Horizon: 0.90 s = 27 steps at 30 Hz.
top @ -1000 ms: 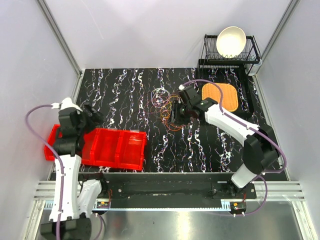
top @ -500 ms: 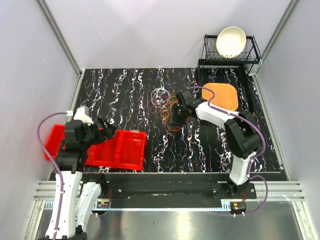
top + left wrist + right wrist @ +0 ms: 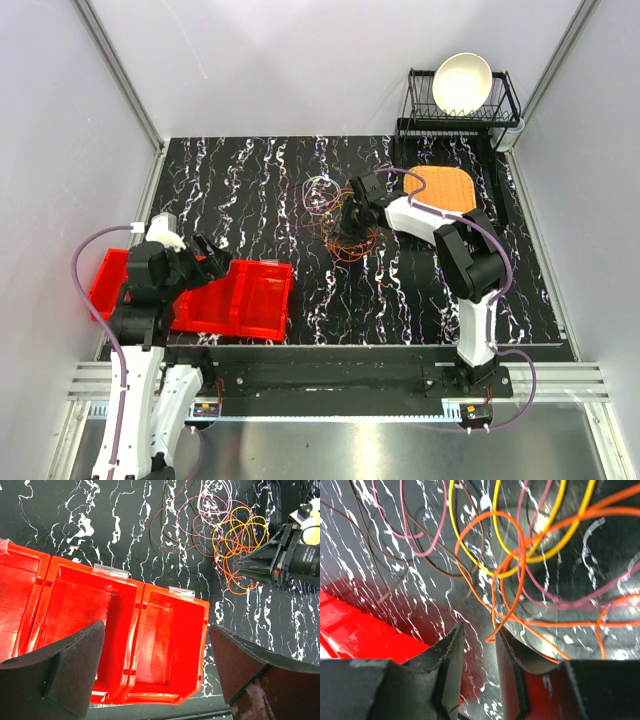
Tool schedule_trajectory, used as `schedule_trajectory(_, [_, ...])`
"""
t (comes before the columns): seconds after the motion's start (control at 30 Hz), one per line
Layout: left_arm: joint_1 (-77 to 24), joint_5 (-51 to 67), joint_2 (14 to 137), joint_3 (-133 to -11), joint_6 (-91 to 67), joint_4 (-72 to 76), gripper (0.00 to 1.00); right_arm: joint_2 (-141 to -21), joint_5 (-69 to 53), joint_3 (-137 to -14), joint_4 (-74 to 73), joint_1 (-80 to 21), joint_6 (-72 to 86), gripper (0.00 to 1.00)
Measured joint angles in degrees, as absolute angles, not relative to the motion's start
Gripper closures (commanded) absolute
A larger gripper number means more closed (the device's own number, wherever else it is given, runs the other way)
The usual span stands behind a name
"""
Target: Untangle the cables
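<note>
The cables (image 3: pixel 332 212) lie in one tangle of thin orange, yellow, pink and brown loops at the table's middle back, also seen in the left wrist view as the cables (image 3: pixel 231 536). My right gripper (image 3: pixel 350 224) is down at the tangle's right edge, its tip (image 3: pixel 238 564) pointing into the orange loops. Up close, an orange cable (image 3: pixel 487 514) crosses a yellow one (image 3: pixel 451 520). The right gripper (image 3: pixel 479 630) stands open by a narrow gap, with an orange bend touching one fingertip. My left gripper (image 3: pixel 210 258) hangs wide open above the red bins, nothing between its fingers (image 3: pixel 80 665).
Red bins (image 3: pixel 262 268) sit in a row at the front left, their rims (image 3: pixel 175 594) below my left gripper. An orange mat (image 3: pixel 440 192) lies at the back right. Behind it a black rack (image 3: pixel 505 100) holds a white bowl (image 3: pixel 462 82).
The right gripper moved down into the tangle and its jaws narrowed while that arm's elbow folded back. The left gripper swung forward and right over the bins, then held still.
</note>
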State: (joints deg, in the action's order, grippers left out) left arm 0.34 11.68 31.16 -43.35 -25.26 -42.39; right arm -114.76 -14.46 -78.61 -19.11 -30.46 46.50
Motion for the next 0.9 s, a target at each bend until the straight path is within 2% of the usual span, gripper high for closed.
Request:
schedule_trajectory(0.07, [0.34,11.51,30.70,-43.35,-25.26,-42.37,0.13,-115.92,-14.46,-79.79,-18.85,-30.41,46.63,0.76])
schedule_trajectory(0.1, [0.34,11.38,30.35,-43.35,-25.26,-42.39,0.13,-116.51,-14.44,-80.36,-18.81,-30.35,46.72,0.91])
schedule_trajectory(0.17, [0.34,11.16,29.43,-43.35,-25.28,-42.37,0.13,-117.78,-14.33,-81.21,-18.59,-30.26,46.83,1.00])
schedule_trajectory(0.4, [0.34,10.96,29.10,-43.35,-25.28,-42.37,0.14,-118.78,-14.90,-85.43,-20.10,-30.22,46.33,1.00])
schedule_trajectory(0.6, [0.34,10.28,29.10,-43.33,-25.30,-42.39,0.14,-116.29,-21.26,-100.86,-22.46,-30.20,44.10,1.00])
schedule_trajectory(0.8, [0.34,9.74,29.10,-43.35,-25.30,-42.39,0.14,-103.37,-25.76,-115.33,-21.45,-30.20,41.54,1.00])
schedule_trajectory(0.9, [0.34,9.63,29.10,-43.35,-25.30,-42.39,0.15,-94.45,-27.18,-115.72,-19.38,-30.17,40.75,1.00])
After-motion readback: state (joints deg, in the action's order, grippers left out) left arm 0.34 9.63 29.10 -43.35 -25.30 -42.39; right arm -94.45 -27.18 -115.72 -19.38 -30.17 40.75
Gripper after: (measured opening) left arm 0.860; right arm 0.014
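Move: The orange cable's strand lies almost between the right fingertips, about 2 cm ahead, 1 cm left and 2 cm below. From the right hand, the yellow cable's loops centre some 8 cm ahead, level sideways; the white cable is about 10 cm ahead and 5 cm left, both roughly 3 cm lower. From the left hand, that orange strand is about 17 cm ahead, 30 cm right and 18 cm below. The right hand eases forward, pinches the orange cable and whips it up about 45 cm, fingertips swinging upward. ##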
